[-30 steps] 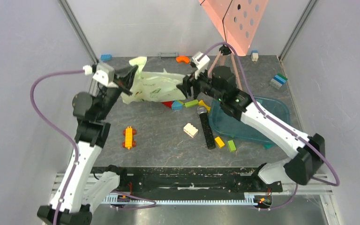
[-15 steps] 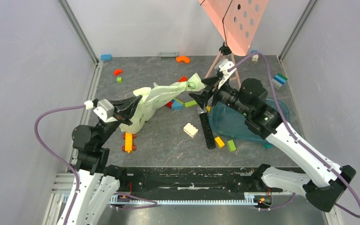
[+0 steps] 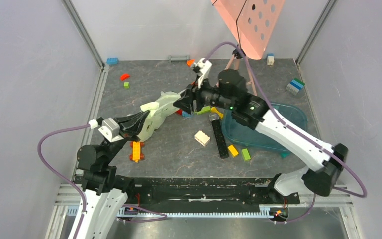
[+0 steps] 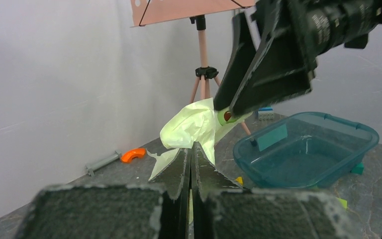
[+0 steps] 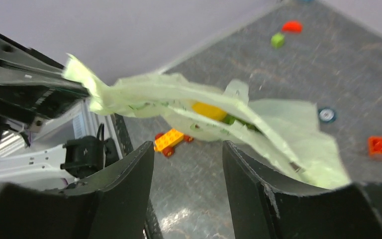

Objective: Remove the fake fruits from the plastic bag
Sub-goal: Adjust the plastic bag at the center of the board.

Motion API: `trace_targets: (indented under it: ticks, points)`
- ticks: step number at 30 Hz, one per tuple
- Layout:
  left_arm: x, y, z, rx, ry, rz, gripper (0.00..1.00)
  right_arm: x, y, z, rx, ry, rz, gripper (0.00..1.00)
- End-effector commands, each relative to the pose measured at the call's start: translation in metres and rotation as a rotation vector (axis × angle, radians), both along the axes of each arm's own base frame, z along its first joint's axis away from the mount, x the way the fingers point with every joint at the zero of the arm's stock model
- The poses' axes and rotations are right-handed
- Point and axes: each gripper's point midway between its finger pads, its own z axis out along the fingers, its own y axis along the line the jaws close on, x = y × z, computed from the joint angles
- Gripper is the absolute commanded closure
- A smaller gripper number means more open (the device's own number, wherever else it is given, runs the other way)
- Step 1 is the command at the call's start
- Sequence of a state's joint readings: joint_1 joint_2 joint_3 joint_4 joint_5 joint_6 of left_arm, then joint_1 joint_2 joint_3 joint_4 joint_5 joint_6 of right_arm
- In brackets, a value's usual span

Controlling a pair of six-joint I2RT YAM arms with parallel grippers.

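Note:
The pale-green plastic bag (image 3: 160, 110) hangs stretched in the air between the two arms. My left gripper (image 3: 138, 122) is shut on its near end, and the film is pinched between the jaws (image 4: 191, 147). My right gripper (image 3: 186, 99) is at the bag's far end. Its jaws (image 5: 186, 144) stand open with only floor showing between them, and the bag (image 5: 278, 129) runs just past the fingertips. Through the film I see the fake fruits: a yellow one (image 5: 209, 110) and a green one (image 5: 239, 122). A green fruit (image 4: 227, 116) shows by the right fingertips.
A teal tray (image 3: 291, 115) lies under the right arm. Between the arms lie a black bar (image 3: 219, 137), a cream brick (image 3: 202, 138) and a yellow wheeled brick (image 3: 137, 150). More bricks lie scattered further back. A tripod (image 4: 204, 74) holding a pink board stands at the back.
The left arm has pulled the bag toward the near left, stretching it out. The right gripper swung away to the right, then came back to the bag's far end.

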State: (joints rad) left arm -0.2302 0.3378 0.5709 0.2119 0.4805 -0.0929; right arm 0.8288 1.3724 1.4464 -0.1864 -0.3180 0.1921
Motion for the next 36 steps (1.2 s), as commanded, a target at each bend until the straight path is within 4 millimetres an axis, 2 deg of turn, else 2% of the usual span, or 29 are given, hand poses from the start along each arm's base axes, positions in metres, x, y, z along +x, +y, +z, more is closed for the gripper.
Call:
trace_targets:
  ticks: [1,5,16,28,32,36]
  points:
    - [-0.005,0.000,0.001,-0.039,0.006,-0.016,0.98,0.000,0.023,-0.012,0.002,0.078,0.033,0.45]
    - [-0.006,0.001,-0.001,-0.035,0.001,-0.012,0.98,0.005,0.040,-0.022,0.018,0.107,0.053,0.45]
    - [-0.013,0.000,0.006,-0.029,-0.031,-0.026,0.98,0.018,0.071,-0.024,0.046,0.138,0.095,0.45]
    - [-0.015,-0.003,0.007,-0.023,-0.037,-0.048,0.98,0.025,0.086,-0.038,0.044,0.164,0.106,0.46]
    - [-0.017,-0.003,0.009,-0.024,-0.045,-0.048,0.98,0.032,0.096,-0.049,0.041,0.193,0.109,0.47]
    - [-0.017,-0.002,0.010,-0.025,-0.047,-0.041,0.98,0.039,0.103,-0.070,0.023,0.222,0.095,0.47]
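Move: The plastic bag hangs with one corner pinched in the left gripper. The middle of its body is roughly 7 cm ahead of the left hand, 2 cm to its right and 13 cm lower. From the open right hand it lies about 10 cm left, 3 cm ahead and 13 cm down. On the table some 36 cm below the right hand, the white block is about 8 cm ahead and 6 cm right, the blue block 21 cm ahead and 3 cm left. The plastic bag's loose side is what the right hand goes for: it drops quickly by about 7 cm, then pushes on leftward and a little forward, about 9 cm left in all. Its half-open fingers, pointing left, tip some 15 degrees further down and come in against the bag. The left hand stays put with its shut fingers still pinching the corner. ##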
